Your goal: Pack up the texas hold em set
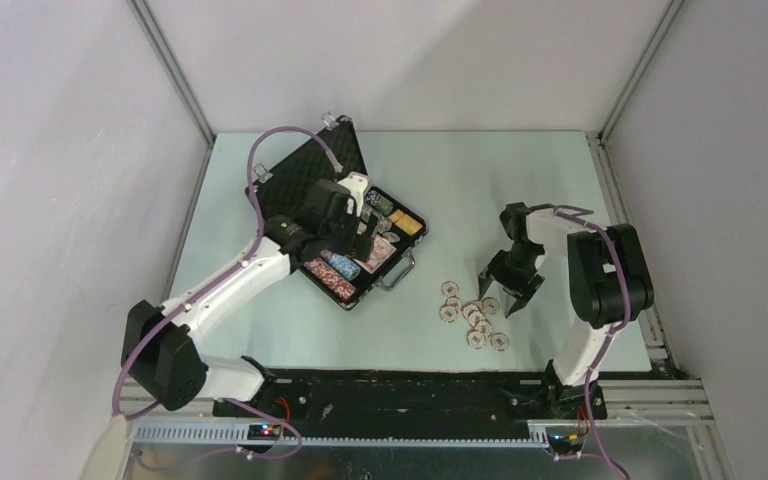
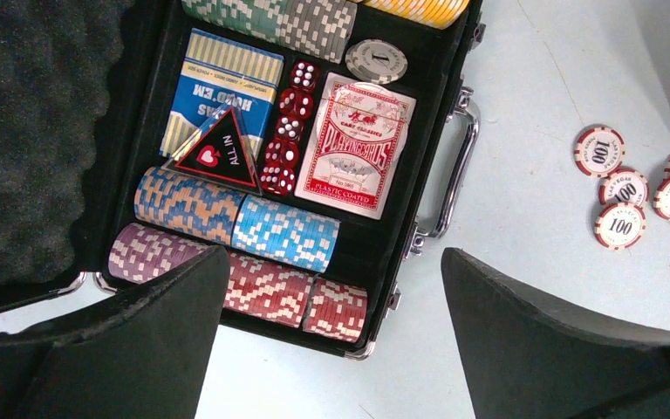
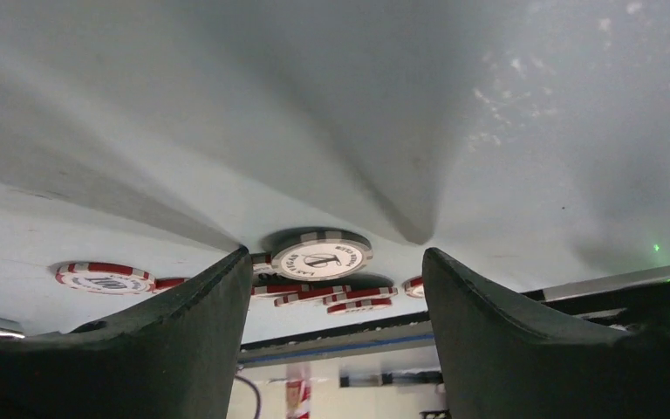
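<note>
The black case (image 1: 355,298) lies open at the table's middle left, its foam-lined lid (image 1: 312,165) propped back. It holds rows of multicoloured chips (image 2: 283,234), a blue card deck (image 2: 218,87), a red card deck (image 2: 358,144) and a row of red dice (image 2: 288,131). My left gripper (image 1: 365,225) hangs open above the case; in its wrist view, the left gripper (image 2: 336,336) frames the case's near corner. Loose red-and-white chips (image 1: 475,318) lie right of the case. My right gripper (image 1: 508,292) stands open over them, and a grey chip (image 3: 321,256) lies between its tips, touching neither finger.
A black triangular "ALL IN" marker (image 2: 216,153) rests on the blue deck, and a single grey chip (image 2: 376,61) lies at the red deck's top. The silver handle (image 2: 458,166) faces the loose chips (image 2: 621,224). Grey walls enclose the table on three sides.
</note>
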`<action>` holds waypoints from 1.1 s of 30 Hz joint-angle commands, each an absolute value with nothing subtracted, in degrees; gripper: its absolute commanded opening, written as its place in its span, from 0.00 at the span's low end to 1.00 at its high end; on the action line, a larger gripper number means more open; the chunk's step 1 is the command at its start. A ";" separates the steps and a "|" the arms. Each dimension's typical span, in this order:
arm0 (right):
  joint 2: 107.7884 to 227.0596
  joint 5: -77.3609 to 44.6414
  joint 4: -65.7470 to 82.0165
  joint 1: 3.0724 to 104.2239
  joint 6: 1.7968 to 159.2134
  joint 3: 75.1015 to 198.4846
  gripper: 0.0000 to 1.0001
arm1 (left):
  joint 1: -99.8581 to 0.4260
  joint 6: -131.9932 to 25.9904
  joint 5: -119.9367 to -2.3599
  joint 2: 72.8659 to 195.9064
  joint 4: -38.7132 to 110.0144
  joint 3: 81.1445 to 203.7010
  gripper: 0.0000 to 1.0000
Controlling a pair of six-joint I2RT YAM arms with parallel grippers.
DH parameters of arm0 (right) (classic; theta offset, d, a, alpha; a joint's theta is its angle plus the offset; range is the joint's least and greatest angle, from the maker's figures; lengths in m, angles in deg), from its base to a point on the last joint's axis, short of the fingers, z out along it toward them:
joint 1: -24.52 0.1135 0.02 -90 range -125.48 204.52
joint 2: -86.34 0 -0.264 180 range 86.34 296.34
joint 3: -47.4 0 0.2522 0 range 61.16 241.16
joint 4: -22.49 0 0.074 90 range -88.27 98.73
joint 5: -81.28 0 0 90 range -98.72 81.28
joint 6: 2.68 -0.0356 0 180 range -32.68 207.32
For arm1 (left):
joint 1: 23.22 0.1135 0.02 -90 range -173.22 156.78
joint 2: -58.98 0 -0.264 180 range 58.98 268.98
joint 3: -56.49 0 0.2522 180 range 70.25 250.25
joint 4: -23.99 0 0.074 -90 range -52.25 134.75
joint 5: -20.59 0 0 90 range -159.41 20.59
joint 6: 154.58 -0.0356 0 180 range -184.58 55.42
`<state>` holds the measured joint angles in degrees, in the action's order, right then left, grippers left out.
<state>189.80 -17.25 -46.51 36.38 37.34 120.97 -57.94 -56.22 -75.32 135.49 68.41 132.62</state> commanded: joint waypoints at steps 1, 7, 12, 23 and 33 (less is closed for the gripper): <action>188.10 -17.89 -43.94 34.91 31.07 119.25 0.73 | -58.17 -57.70 -74.35 134.72 68.15 134.37 0.98; 187.75 -17.68 -40.59 33.96 29.78 118.38 0.66 | -58.20 -57.77 -74.15 134.72 67.79 134.46 0.98; 188.08 -19.23 -37.01 33.22 30.02 116.65 0.63 | -58.19 -57.90 -74.24 134.76 67.76 134.70 0.98; 187.27 -19.27 -38.56 33.91 29.87 114.26 0.65 | -58.15 -57.84 -74.10 134.18 67.91 133.90 0.98; 185.38 -19.22 -36.85 33.83 29.66 114.35 0.42 | -58.19 -57.22 -73.64 133.42 67.63 133.28 0.98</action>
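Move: The loose grey chip marked 1 lies almost under the right fingers, about 1 cm to the hand's left, 1 cm nearer the base and 1 cm below. The heap of red-and-white chips sits some 4 cm back and 4 cm left of the hand. One more red chip lies about 9 cm back and 1 cm to its left. From the left hand the grey chip is roughly 29 cm to the right, 9 cm back and 16 cm down. Staying low over the table, the right hand eases about 1 cm forward, then comes back towards its base by slightly more, drifting a little left and turning some 10 degrees clockwise. Its downward-pointing fingers narrow from about three-quarters open to under half, ending with one fingertip at each side of the grey chip as they begin to pinch its rim. ##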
